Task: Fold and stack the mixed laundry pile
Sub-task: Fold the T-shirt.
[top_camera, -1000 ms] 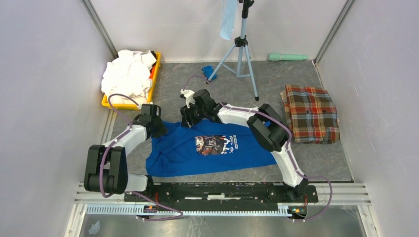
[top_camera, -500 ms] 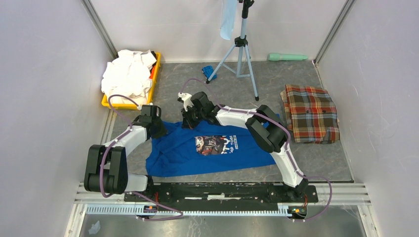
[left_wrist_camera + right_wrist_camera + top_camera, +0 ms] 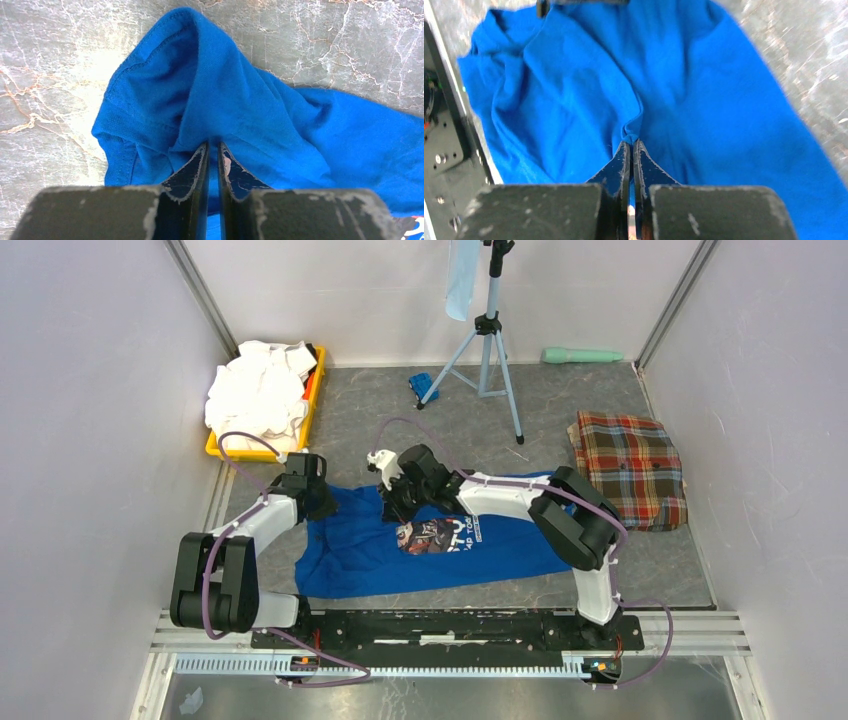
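The royal-blue T-shirt (image 3: 440, 550) with a chest graphic lies spread in front of the arm bases. My left gripper (image 3: 324, 504) sits at its far left corner. In the left wrist view the left gripper (image 3: 213, 145) is shut on a raised fold of the blue T-shirt (image 3: 240, 100) near a hemmed sleeve edge. My right gripper (image 3: 396, 508) is inside the shirt's far edge, just above the graphic. The right wrist view shows the right gripper (image 3: 631, 142) shut on a small pinch of the blue T-shirt (image 3: 574, 100). White shirts (image 3: 258, 390) are heaped in a yellow tray (image 3: 318, 375); black and orange pieces peek out beside them.
A folded red-green plaid cloth (image 3: 628, 470) lies at the right. A tripod (image 3: 488, 335) stands at the back with a pale-blue cloth (image 3: 462, 275) hanging from it. A small bright-blue object (image 3: 421, 385) sits by its foot, a green cylinder (image 3: 582, 355) by the back wall.
My right gripper has closed on a small fold inside the shirt's far edge and moved nearer and to the right, drawing the cloth toward the graphic. The left arm has barely moved.
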Robot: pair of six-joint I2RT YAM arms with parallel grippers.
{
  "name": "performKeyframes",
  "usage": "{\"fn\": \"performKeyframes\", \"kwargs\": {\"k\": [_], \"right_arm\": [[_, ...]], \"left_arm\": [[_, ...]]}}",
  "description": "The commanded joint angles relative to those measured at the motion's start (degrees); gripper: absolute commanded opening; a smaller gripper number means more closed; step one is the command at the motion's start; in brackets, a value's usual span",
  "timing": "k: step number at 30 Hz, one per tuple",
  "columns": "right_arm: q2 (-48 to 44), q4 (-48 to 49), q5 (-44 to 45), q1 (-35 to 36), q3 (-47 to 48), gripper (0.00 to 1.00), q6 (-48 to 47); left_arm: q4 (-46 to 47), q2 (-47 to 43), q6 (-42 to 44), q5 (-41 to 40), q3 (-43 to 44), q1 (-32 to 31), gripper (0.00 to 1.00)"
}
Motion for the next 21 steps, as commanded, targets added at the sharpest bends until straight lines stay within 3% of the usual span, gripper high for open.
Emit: {"fn": "performKeyframes", "kwargs": {"k": [1, 6, 10, 21], "right_arm": [[-4.4, 1.16, -0.49, 1.48, -5.78, 0.01, -4.88], [-5.74, 0.29, 1.39, 2.94, -10.24, 0.07, -6.62], [-9.34, 0.37, 4.36, 3.16, -12.74, 0.25, -6.84], [-12.27, -3.87, 2.62, 6.26, -4.27, 0.43, -5.83]], "left_arm": [[1.73, 0.51, -1.99, -1.6, -0.05, 0.38, 0.17], [2.08, 0.45, -2.28, -1.71, -0.37, 0.38, 0.17], [2.67, 0.14, -2.54, -1.47, -0.96, 0.4, 0.17], [4.51, -2.08, -1.97, -0.66, -3.33, 0.36, 0.16]]}}
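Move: The right fingers already pinch a raised fold of the T-shirt and take it to the left end of the print, about 4 cm back, 3 cm right and 4 cm below. The print's middle is about 10 cm right and 4 cm back; the shirt's bunched corner is some 14 cm left and 4 cm ahead. From the left hand, the print's left end lies roughly 18 cm right and 7 cm back. The right hand carries the pinched fold about 5 cm back, down and right, opens and rises clear. ##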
